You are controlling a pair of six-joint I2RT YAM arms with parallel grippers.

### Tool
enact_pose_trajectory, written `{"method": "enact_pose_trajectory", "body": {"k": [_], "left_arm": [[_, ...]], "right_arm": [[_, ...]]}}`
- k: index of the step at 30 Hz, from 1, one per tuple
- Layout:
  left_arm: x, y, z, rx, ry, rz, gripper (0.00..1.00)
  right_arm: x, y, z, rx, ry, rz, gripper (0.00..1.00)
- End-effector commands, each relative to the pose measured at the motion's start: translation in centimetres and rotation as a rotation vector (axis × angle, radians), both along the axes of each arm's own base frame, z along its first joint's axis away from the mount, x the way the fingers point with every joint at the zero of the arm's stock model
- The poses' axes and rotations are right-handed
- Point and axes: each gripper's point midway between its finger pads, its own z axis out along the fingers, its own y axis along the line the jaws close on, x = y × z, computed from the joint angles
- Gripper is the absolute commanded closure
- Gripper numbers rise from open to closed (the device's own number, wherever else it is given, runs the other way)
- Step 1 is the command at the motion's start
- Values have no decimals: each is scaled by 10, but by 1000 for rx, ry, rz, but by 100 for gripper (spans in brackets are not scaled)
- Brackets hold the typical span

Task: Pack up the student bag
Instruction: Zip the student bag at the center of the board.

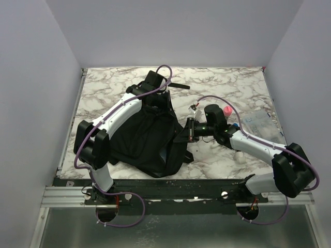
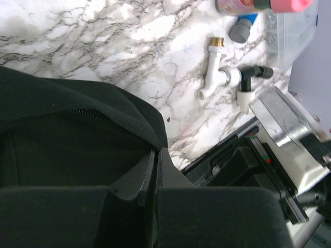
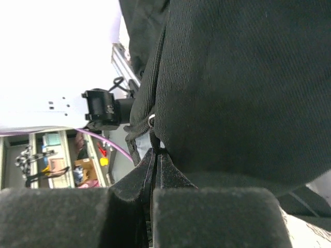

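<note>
The student bag point(image 1: 139, 139), a large soft black backpack, lies slumped on the marble table left of centre. My left gripper point(image 1: 158, 99) is at the bag's far top edge, and the left wrist view shows it point(image 2: 155, 155) shut on the fabric rim beside the zipper line point(image 2: 83, 111). My right gripper point(image 1: 186, 133) is at the bag's right side. In the right wrist view it point(image 3: 156, 153) is shut on a thin black tab that hangs from a small metal ring point(image 3: 151, 121) on the bag point(image 3: 243, 77). The bag's inside is hidden.
A white pipe fitting point(image 2: 217, 72) lies on the table right of the bag. Beyond it are a pink-capped bottle point(image 1: 226, 110) and a clear plastic box point(image 1: 258, 124). Grey walls enclose the table on three sides.
</note>
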Motion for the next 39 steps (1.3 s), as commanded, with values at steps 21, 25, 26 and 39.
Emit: {"method": "enact_pose_trajectory", "body": {"k": [21, 25, 26, 39], "left_arm": [[95, 11, 32, 16, -140, 325, 100], [111, 26, 22, 63, -138, 350, 100], [111, 27, 21, 64, -132, 334, 100], [-16, 12, -6, 57, -84, -27, 18]], "right_arm": [[-111, -7, -57, -461, -342, 62, 100], [-102, -24, -63, -536, -398, 16, 100], [-98, -27, -60, -538, -406, -9, 100], [-73, -37, -67, -550, -441, -187, 100]]}}
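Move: The right gripper holds the zip pull. The near end of the bag's mouth lies about 15 cm back, 3 cm left and 8 cm below it; the folder edge showing in the mouth is some 7 cm back, 6 cm left and 6 cm lower. The left gripper pinches the mouth's far end, with the zip pull roughly 11 cm back, 3 cm right and 3 cm below it, and the loose strap about 13 cm ahead, 4 cm right and 16 cm below. Keep the zip pull pinched and draw the right gripper back about 10 cm and down along the bag's mouth towards its near end, tipping the fingers down and forward some 40 degrees, then ease it forward and right a little. Meanwhile, haul the far end of the mouth forward about 8 cm with the left gripper, then open its fingers, let go of the cloth and come back about 4 cm. ##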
